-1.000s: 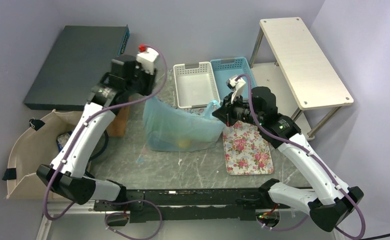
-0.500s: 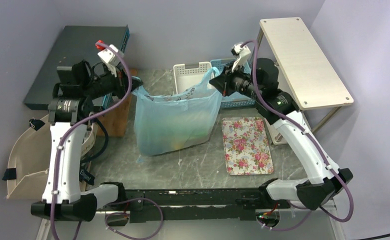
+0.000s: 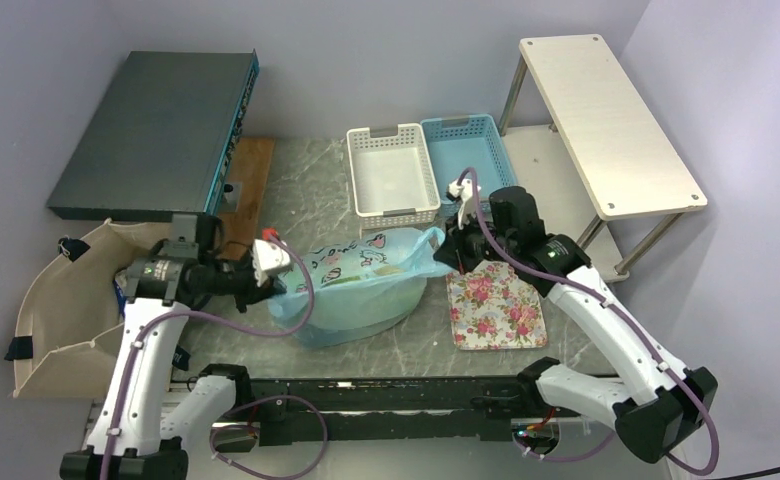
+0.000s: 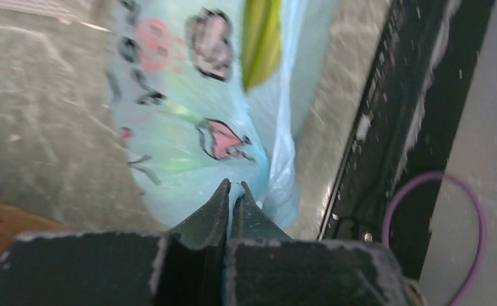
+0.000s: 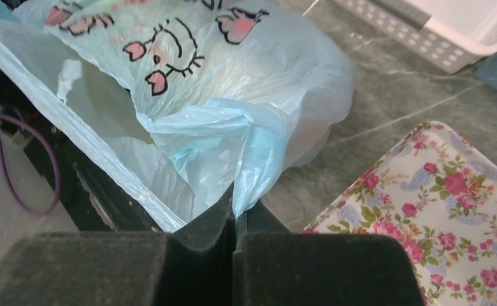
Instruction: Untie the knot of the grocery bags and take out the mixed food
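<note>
The light-blue plastic bag (image 3: 361, 285) with cartoon prints lies slumped on its side on the marble table (image 3: 386, 340), stretched between both grippers. My left gripper (image 3: 274, 290) is shut on a thin fold of the bag's left end (image 4: 233, 189). My right gripper (image 3: 443, 243) is shut on the bunched handle at the bag's right end (image 5: 236, 205). A green stalk (image 4: 262, 38) shows through the plastic in the left wrist view; the other food is hidden inside. The knot is out of view. The beige canvas tote (image 3: 56, 300) lies open at the far left.
A white basket (image 3: 391, 180) and a blue basket (image 3: 471, 145) stand behind the bag. A floral tray (image 3: 496, 300) lies just right of it, under the right gripper. A dark grey box (image 3: 151, 130), a wooden board (image 3: 248, 178) and a white shelf (image 3: 606, 120) line the back.
The left gripper closed on the bag. Both grippers lifted the bag and stretched it, then came down and forward; it now lies on its side. The left arm swung to the near left.
</note>
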`<state>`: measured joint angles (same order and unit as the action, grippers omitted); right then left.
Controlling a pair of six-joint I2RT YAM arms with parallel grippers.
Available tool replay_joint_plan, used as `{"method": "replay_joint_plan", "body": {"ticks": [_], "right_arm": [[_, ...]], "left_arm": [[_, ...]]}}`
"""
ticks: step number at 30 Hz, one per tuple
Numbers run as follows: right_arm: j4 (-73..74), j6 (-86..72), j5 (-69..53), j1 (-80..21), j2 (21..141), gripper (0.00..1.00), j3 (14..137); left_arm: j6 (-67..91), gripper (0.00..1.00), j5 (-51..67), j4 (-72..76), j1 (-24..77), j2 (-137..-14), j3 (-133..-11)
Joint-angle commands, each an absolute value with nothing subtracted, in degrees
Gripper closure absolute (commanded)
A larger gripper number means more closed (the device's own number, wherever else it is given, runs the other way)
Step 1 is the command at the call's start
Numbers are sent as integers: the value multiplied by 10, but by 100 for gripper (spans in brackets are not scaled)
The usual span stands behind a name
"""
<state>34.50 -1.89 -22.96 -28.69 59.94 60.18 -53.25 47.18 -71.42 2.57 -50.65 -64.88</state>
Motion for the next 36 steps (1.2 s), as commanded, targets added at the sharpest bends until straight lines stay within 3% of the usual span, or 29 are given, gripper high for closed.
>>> {"method": "replay_joint_plan", "body": {"ticks": [1, 3, 5, 9, 13, 18, 23, 27, 36], "right_arm": [[368, 50, -227, -295, 622, 100, 607], [328, 43, -213, -295, 654, 100, 637], [296, 36, -196, -295, 707, 100, 704], [315, 16, -205, -285, 782, 100, 888], [292, -28, -265, -280, 740, 100, 913], [340, -16, -278, -284, 661, 100, 787], [370, 45, -269, -293, 632, 100, 653], [395, 79, -250, -304, 662, 100, 610], [434, 178, -238, -366, 665, 100, 586]], "left_arm": [[-622, 100, 363, -740, 98, -492, -590], [-535, 100, 310, -633, 128, -492, -572], [-435, 100, 309, -556, 124, -546, -645], [-317, 100, 439, -630, 66, -702, -924], [-292, 100, 554, -662, 23, -744, -1075], [-392, 100, 526, -701, 11, -661, -972], [-577, 100, 443, -784, 11, -587, -733], [-652, 100, 354, -755, 11, -537, -573], [-712, 100, 279, -746, 44, -478, -488]]}}
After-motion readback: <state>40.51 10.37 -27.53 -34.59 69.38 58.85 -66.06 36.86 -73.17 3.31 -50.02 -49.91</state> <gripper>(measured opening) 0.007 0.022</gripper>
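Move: I already pinch one end of the open grocery bag in each hand. Its sagging body lies about 18 cm to the right of my left hand, 5 cm ahead and some 12 cm lower; from my right hand it is about 23 cm left, 2 cm back and 12 cm lower. The floral tray is on the table, 12 cm right of my right hand and level with it, 22 cm down. The white basket stands about 36 cm ahead of my right hand and 14 cm left. With both hands I keep the bag's rim pinched and shake it in one big stroke. After a short dip I swing up and forward, my left hand rising about 20 cm and my right some 16 cm. Then I sweep both back and down past where they began, low towards the table, my right wrist turning some 15 degrees counter-clockwise. ##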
